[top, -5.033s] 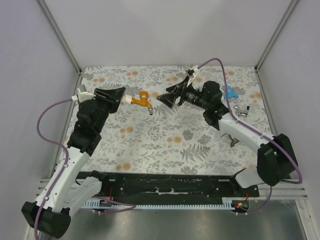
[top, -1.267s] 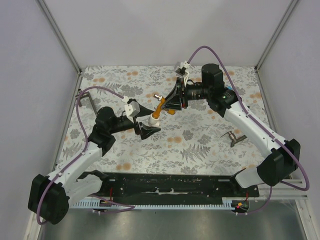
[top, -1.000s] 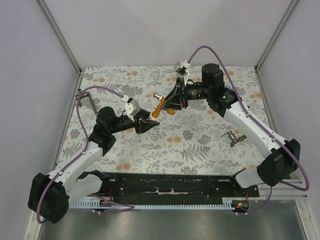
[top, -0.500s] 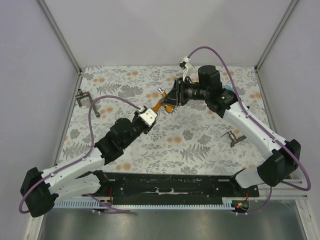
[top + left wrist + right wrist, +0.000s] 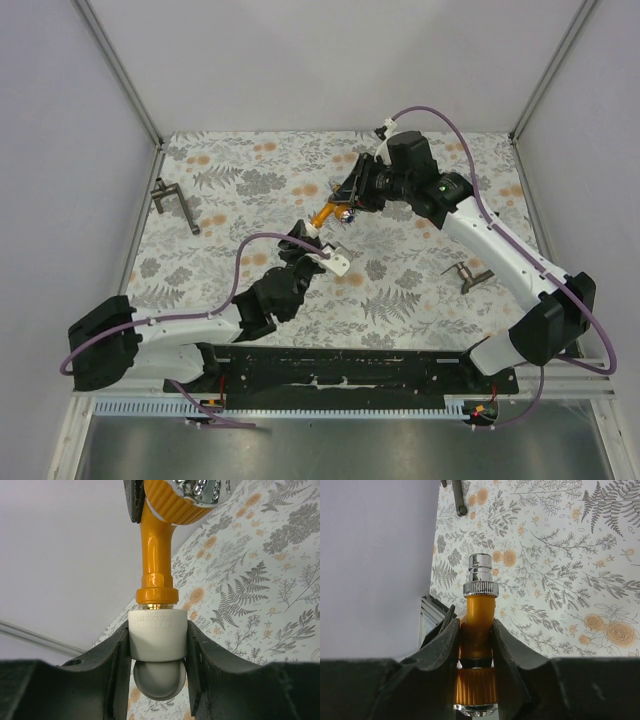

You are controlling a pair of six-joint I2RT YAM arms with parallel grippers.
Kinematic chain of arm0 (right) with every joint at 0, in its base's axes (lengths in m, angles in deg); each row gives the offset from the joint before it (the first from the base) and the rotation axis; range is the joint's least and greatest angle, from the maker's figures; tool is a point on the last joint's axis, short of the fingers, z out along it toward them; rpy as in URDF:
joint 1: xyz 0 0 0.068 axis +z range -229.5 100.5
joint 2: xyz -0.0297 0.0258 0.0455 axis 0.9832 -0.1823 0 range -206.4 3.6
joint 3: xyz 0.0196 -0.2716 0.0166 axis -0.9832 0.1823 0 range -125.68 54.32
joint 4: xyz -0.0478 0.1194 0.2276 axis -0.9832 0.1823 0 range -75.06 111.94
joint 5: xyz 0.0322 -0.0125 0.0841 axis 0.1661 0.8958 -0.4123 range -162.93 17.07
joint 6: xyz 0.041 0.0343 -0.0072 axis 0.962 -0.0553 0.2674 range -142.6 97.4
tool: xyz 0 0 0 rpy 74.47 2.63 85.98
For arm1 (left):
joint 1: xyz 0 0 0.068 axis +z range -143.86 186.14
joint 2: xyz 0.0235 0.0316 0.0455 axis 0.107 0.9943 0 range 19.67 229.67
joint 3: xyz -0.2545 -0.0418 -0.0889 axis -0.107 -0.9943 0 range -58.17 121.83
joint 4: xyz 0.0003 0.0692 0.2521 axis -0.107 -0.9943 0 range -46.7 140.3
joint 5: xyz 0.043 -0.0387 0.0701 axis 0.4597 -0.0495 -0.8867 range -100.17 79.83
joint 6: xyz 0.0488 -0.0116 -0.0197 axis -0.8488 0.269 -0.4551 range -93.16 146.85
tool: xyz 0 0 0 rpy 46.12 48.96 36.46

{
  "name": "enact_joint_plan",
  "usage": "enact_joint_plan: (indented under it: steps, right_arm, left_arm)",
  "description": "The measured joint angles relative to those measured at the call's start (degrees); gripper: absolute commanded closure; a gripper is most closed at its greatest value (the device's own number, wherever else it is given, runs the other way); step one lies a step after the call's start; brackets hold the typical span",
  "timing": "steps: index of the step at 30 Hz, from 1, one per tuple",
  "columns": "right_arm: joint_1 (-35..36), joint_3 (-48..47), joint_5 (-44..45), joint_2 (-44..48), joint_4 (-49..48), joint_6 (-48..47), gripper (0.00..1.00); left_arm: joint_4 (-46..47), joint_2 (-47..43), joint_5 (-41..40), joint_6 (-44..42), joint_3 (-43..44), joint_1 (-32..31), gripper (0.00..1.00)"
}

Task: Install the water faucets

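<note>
One of the water faucets [image 5: 324, 213], orange with a chrome spout tip [image 5: 481, 575] and a white end fitting [image 5: 157, 632], hangs in the air over the middle of the table between both grippers. From the far right, my right gripper [image 5: 341, 200] is shut on its orange body [image 5: 479, 622]. My left gripper [image 5: 311, 230] comes up from the near side. In the left wrist view my left gripper [image 5: 158, 645] is shut on the white fitting, with both fingers touching its sides. A chrome-capped knob [image 5: 200, 490] shows at the top of that view.
One dark metal lever handle [image 5: 175, 203] lies at the table's left edge, and another [image 5: 467, 273] lies to the right under the right arm. The floral table cover [image 5: 400, 290] has walls and frame posts on three sides.
My left arm has swung from the left round to the near side of the faucet, and its jaws have closed on the white fitting. The right gripper has shifted slightly and closed on the faucet.
</note>
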Motion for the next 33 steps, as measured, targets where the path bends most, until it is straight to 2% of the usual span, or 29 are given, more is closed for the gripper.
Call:
enact_joint_plan:
  steps: [2, 3, 7, 10, 12, 15, 19, 23, 33]
  right_arm:
    - [0.33, -0.66, 0.7, 0.02, 0.2, -0.61, 0.43]
    - [0.44, -1.05, 1.29, 0.02, 0.2, -0.96, 0.41]
    - [-0.09, -2.51, 3.76, 0.31, 0.09, -4.81, 0.41]
    - [-0.7, -3.54, 4.42, 0.68, 0.09, -9.18, 0.38]
    - [-1.68, -3.96, 4.39, 1.25, 0.07, -12.92, 0.18]
    - [-2.82, -3.96, 4.48, 2.73, 0.15, -17.86, 0.02]
    - [-3.08, -2.36, 4.26, 6.49, -1.11, -24.81, 0.02]
    - [-3.08, 3.56, -0.37, 11.08, -6.1, -33.27, 0.02]
    - [-3.28, 7.85, -23.69, 12.0, -9.75, -52.54, 0.02]
  left_arm:
    - [-2.67, -2.4, 1.01, 2.32, -0.02, -0.02, 0.98]
    - [-4.0, -3.91, 1.88, 3.96, -0.04, -0.09, 0.98]
    - [-11.61, -10.27, 6.54, 14.51, -0.07, 0.96, 0.98]
    - [-19.17, -13.57, 11.67, 24.52, -0.07, 4.33, 0.98]
    - [-23.63, -15.32, 15.5, 30.84, -0.09, 7.54, 0.98]
    - [-29.59, -17.9, 22.88, 40.17, -0.11, 13.16, 0.98]
    - [-34.01, -19.39, 33.29, 49.59, -0.11, 19.28, 0.98]
    - [-35.43, -19.52, 44.06, 55.82, -0.11, 22.75, 0.98]
    - [-32.83, -18.23, 64.98, 63.91, 0.94, 26.84, 0.98]
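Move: The left fingers still hold the white connector, level at the hand point, with the orange faucet joined to it; the faucet's middle lies about 5 cm ahead, 4 cm right and 2 cm above the left hand. The right fingers are still shut on the faucet, whose middle is roughly 2 cm back, 3 cm left and 1 cm below that hand. The connector is some 7 cm back, 7 cm left and 4 cm below the right hand. The right fingers let go of the faucet and open wide, backing off up, right and a little forward, some 5 cm each up and right, before swinging back about 7 cm and a little left, tipping upward with a counter-clockwise turn. The left hand keeps its grip on the connector and draws back over 5 cm with a dip, pitching down about 50 degrees and rolling left side down. ##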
